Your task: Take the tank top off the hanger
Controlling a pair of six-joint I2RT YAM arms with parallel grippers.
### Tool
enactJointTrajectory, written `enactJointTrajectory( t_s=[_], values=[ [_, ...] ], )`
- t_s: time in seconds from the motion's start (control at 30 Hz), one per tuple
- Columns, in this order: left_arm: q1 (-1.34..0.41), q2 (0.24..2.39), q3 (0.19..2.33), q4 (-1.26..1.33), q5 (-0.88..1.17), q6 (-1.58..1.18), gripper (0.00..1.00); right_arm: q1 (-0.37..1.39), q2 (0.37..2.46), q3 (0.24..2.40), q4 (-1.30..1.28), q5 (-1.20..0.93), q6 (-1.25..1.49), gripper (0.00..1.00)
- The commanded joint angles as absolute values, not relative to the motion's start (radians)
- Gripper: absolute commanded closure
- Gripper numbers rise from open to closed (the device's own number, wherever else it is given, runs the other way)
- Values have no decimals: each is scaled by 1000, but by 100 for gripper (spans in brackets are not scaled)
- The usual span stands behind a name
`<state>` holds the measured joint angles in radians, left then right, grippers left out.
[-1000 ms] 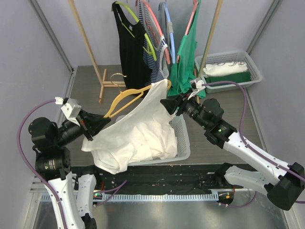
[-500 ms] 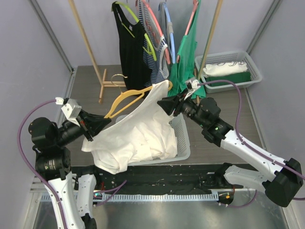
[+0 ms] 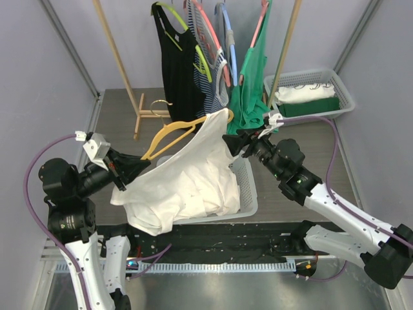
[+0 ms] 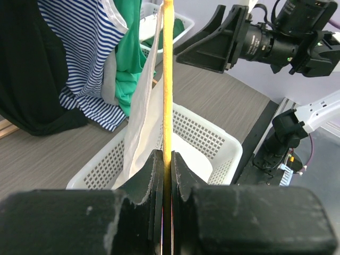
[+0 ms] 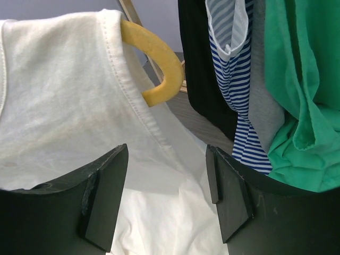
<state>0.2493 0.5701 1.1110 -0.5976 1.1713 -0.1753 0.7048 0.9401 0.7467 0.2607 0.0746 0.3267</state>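
A white tank top (image 3: 193,174) hangs from a yellow hanger (image 3: 173,132) and sags into a white mesh basket (image 3: 249,187). My left gripper (image 3: 142,166) is shut on the hanger's lower left arm; in the left wrist view the yellow bar (image 4: 168,79) runs straight up from between the closed jaws (image 4: 168,157). My right gripper (image 3: 231,142) is open just right of the hanger's upper end. In the right wrist view the yellow tip (image 5: 159,71) pokes out of the top's shoulder seam (image 5: 125,79), above the spread gripper (image 5: 167,191), which holds nothing.
A wooden rack (image 3: 116,51) behind holds black (image 3: 177,64), blue-striped (image 3: 213,84) and green (image 3: 248,84) garments on hangers, close to my right gripper. A second basket (image 3: 339,90) with folded white and green clothes stands at the back right.
My right gripper opened a little more near the hanger's end and drew back slightly to the right. The tank top still hangs on the hanger. The left arm has not moved.
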Motion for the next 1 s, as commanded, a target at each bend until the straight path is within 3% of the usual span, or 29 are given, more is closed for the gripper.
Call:
enactJointTrajectory(
  t_s=[0.0, 0.67, 0.83, 0.97],
  values=[
    [255, 575, 1155, -581, 1193, -186, 100, 706, 994, 761, 370, 59, 325, 32],
    [255, 572, 1151, -604, 1193, -173, 100, 707, 1042, 793, 483, -127, 373, 41],
    [255, 568, 1131, -607, 1180, -173, 100, 707, 1087, 818, 497, -190, 408, 51],
    [255, 563, 1127, -607, 1172, -160, 100, 707, 1112, 842, 489, -241, 451, 71]
  ],
)
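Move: The tank top's shoulder edge, hanging just below the hanger's far end, lies about 6 cm left of my right hand, some 1 cm ahead and 1 cm higher. The hanger's end is roughly 6 cm ahead, 3 cm left and 4 cm above; the green top hangs about 18 cm ahead and 5 cm to the right at my height. From my left hand, already gripping the hanger, the shoulder edge is about 28 cm right, 14 cm ahead and 6 cm lower. I dip my right hand slightly forward and down, then bring it back up while carrying it some 5 cm left in all, in to the tank top's shoulder edge below the hanger's end. The wrist swings about 15 degrees counter-clockwise, and the wide-open fingers narrow to roughly half their gap at the edge, not yet shut on the cloth. My left hand keeps the hanger gripped and still. ##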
